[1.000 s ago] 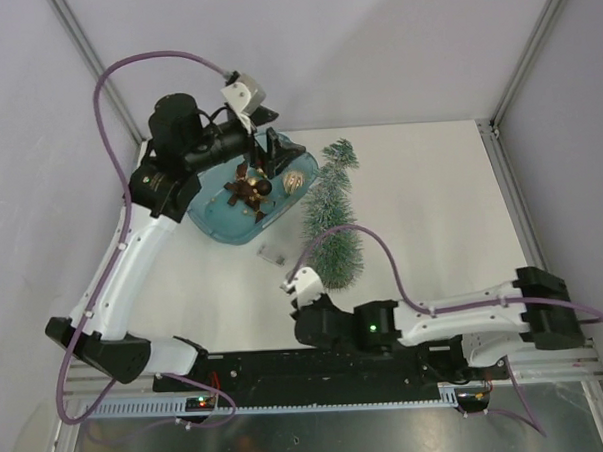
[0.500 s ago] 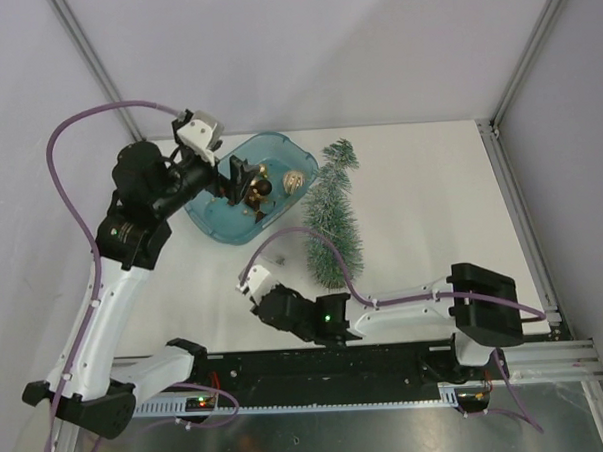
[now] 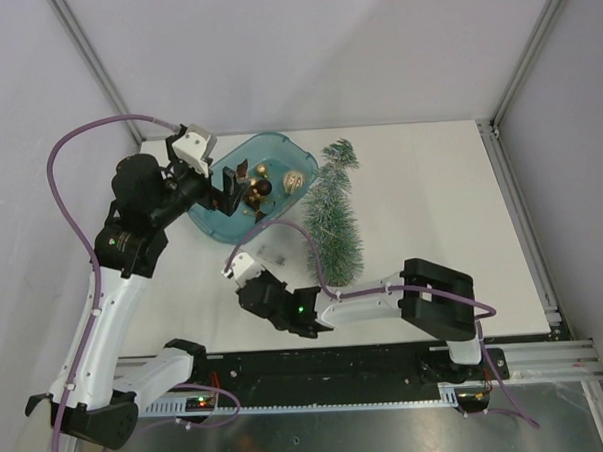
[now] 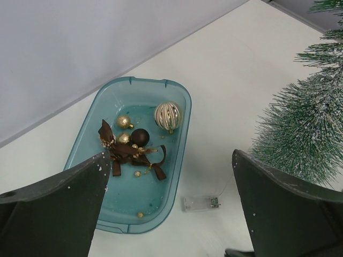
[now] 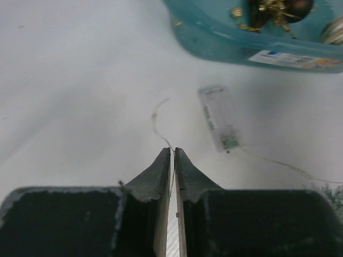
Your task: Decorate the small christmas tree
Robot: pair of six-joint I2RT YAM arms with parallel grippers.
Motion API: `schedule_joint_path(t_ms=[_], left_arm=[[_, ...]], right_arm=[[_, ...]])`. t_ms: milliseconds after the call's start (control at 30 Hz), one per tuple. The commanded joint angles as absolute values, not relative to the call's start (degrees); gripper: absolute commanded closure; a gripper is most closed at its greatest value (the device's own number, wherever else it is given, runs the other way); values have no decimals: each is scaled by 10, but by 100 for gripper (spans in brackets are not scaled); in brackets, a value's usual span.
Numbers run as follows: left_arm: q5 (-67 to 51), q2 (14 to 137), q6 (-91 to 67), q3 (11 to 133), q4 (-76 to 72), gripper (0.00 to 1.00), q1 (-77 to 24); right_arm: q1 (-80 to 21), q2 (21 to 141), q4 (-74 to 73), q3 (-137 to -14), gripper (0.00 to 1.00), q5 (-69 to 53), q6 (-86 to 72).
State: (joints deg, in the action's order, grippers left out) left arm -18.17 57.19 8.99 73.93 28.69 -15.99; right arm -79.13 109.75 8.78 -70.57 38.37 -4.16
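The small christmas tree [image 3: 331,220] lies on its side on the white table, right of the teal tub [image 3: 278,139]; its frosted needles fill the right of the left wrist view [image 4: 305,134]. A clear battery box [image 3: 273,253] [image 5: 218,119] lies below the tub, with a thin light wire [image 5: 158,118] trailing from it. My right gripper [image 3: 239,274] [image 5: 173,150] sits low and left of the box, its fingers pressed together on that wire. My left gripper [image 3: 232,192] [image 4: 171,155] hangs wide open above the tub's left side, holding nothing.
Inside the tub [image 4: 179,134] lie a brown star-shaped ornament with ribbon [image 4: 131,155], a striped gold bauble [image 4: 168,115], a dark bauble [image 4: 140,136] and small gold balls. The booth's grey walls close in on the left and at the back.
My right arm has swung left from the tree's base to beyond the battery box, the wire in its fingers. My left arm has pulled back left from over the tub.
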Motion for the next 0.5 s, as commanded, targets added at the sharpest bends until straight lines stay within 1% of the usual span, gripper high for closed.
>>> schedule_joint_path(t_ms=[0,33,67,100,133,233,333,400,467], left_arm=[[-183,566,85,738,283,0,-154],[-183,567,86,738,283,0,-153],[-182,567,87,738,284,0,-154],[-182,567,88,738,283,0,-153],[-182,567,89,738,283,0,-153],[-182,568,94,737,283,0,-153],[-177,568,98,738,283,0,-152],[-173,567,103,737,283,0,-151],[-168,567,108,736,283,0,-147]], right_arm=[[-761,1103,106,-750,78,455,-36],[-756,1105,100,-755,68,455,-36],[-754,1106,98,-757,61,454,-35],[-752,1106,96,-758,55,452,-33],[-751,1106,96,-759,51,449,-32],[-752,1102,96,-759,45,438,-30],[-757,1094,102,-759,42,431,-26],[-763,1085,106,-759,36,427,-21],[-769,1074,108,-759,32,422,-14]])
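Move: From the right hand, the clear battery box lies roughly 9 cm ahead, 2 cm to the right and 8 cm below. The teal bin is centred some 26 cm ahead and about 2 cm left. The small christmas tree stands around 18 cm right and 5 cm ahead. For the left hand, the battery box is about 7 cm right, 1 cm ahead and 34 cm down. Opening from shut to about two thirds, the right fingers let go of the thin wire while the hand goes forward about 5 cm towards the battery box, rising some 2 cm and turning slightly clockwise, then eases back nearly 1 cm, still above the table and open. ##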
